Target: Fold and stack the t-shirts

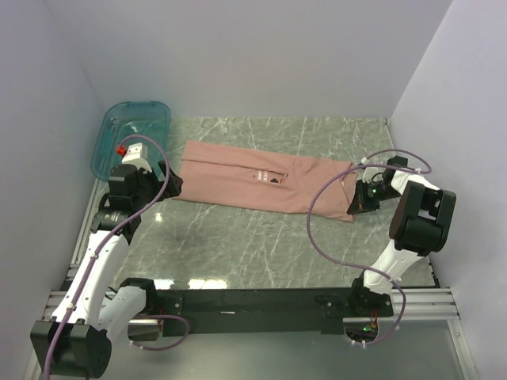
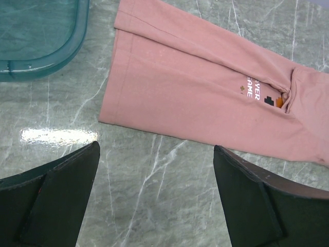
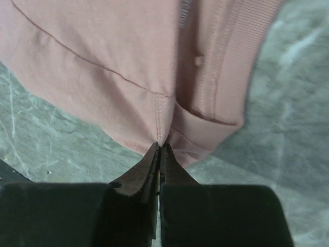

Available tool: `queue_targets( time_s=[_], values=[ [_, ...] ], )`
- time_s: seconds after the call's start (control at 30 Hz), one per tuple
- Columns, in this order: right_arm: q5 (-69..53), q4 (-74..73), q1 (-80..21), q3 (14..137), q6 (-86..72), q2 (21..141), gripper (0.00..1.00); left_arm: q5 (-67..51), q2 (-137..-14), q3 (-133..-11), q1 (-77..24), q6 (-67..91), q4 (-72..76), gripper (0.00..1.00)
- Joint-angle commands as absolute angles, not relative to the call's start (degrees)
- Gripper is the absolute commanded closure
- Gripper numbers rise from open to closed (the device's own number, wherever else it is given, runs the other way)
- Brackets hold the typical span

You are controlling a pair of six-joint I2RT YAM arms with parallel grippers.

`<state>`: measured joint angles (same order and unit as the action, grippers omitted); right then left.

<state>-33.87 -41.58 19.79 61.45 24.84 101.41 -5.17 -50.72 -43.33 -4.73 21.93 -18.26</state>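
A dusty-pink t-shirt (image 1: 261, 178) lies folded lengthwise into a long strip across the grey marble table, its small chest print (image 2: 267, 98) facing up. My right gripper (image 3: 160, 146) is shut on the shirt's near right edge, pinching the cloth (image 3: 128, 62) at a seam; in the top view this gripper (image 1: 354, 207) sits at the strip's right end. Over bare table just short of the shirt's left end (image 2: 205, 87), my left gripper (image 2: 157, 149) stands wide open with nothing between its fingers. The top view places it (image 1: 170, 186) at the strip's left corner.
A translucent teal plastic bin (image 1: 131, 138) stands at the back left, just beyond the left gripper, and shows at the upper left of the left wrist view (image 2: 36, 36). White walls close in three sides. A purple cable (image 1: 333, 237) loops over the table by the right arm.
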Motion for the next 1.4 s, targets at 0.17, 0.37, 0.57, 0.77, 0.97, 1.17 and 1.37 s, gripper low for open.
queue_targets(
  time_s=[0.17,0.37,0.57,0.77,0.97,1.17,1.37],
  values=[
    [-25.8,-38.7,21.6,62.6,25.5,95.4,1.00,-6.6,-50.0,-43.9,-4.9,22.1,-15.9,0.03],
    [-25.9,-39.9,21.7,64.8,26.7,96.9,0.93,-6.7,-50.3,-43.7,-5.0,22.1,-16.0,0.03],
    [-23.3,-38.9,22.7,64.2,27.7,95.2,0.75,-6.9,-50.6,-43.7,-5.0,22.1,-15.9,0.03],
    [-25.5,-39.5,23.5,63.7,30.4,90.5,0.59,-7.7,-53.6,-42.8,-5.0,25.6,-15.4,0.04],
    [-41.5,-44.4,22.2,61.4,35.9,84.1,0.55,-10.6,-62.7,-45.0,-6.4,32.6,-21.1,0.21],
    [-46.5,-43.8,18.7,58.5,35.2,81.6,0.55,1.6,-66.9,-43.9,-13.4,42.1,-25.3,0.21],
    [-49.0,-45.2,18.7,58.6,36.9,82.5,0.55,6.0,-70.6,-38.9,-14.2,55.3,-16.2,0.25]
  ],
)
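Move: My right fingers are already shut on the t-shirt's near right corner. From there the printed patch lies about 27 cm left and 12 ahead, and the shirt's far right corner roughly 17 cm ahead and 3 right. From my open left hand the near left corner is about 4 cm ahead, 3 left and 19 below; the teal tote sits some 24 cm ahead and 20 left of that hand. With my right hand I draw the pinched corner about 3 cm to the right, rising slightly, open the fingers while edging on right, then lift off some 7 cm, swinging back left with the fingers tipping forward. Late on, my left hand drops about 11 cm towards the near left corner, drifting right, tilting some 25 degrees downwards and closing partway on nothing. ##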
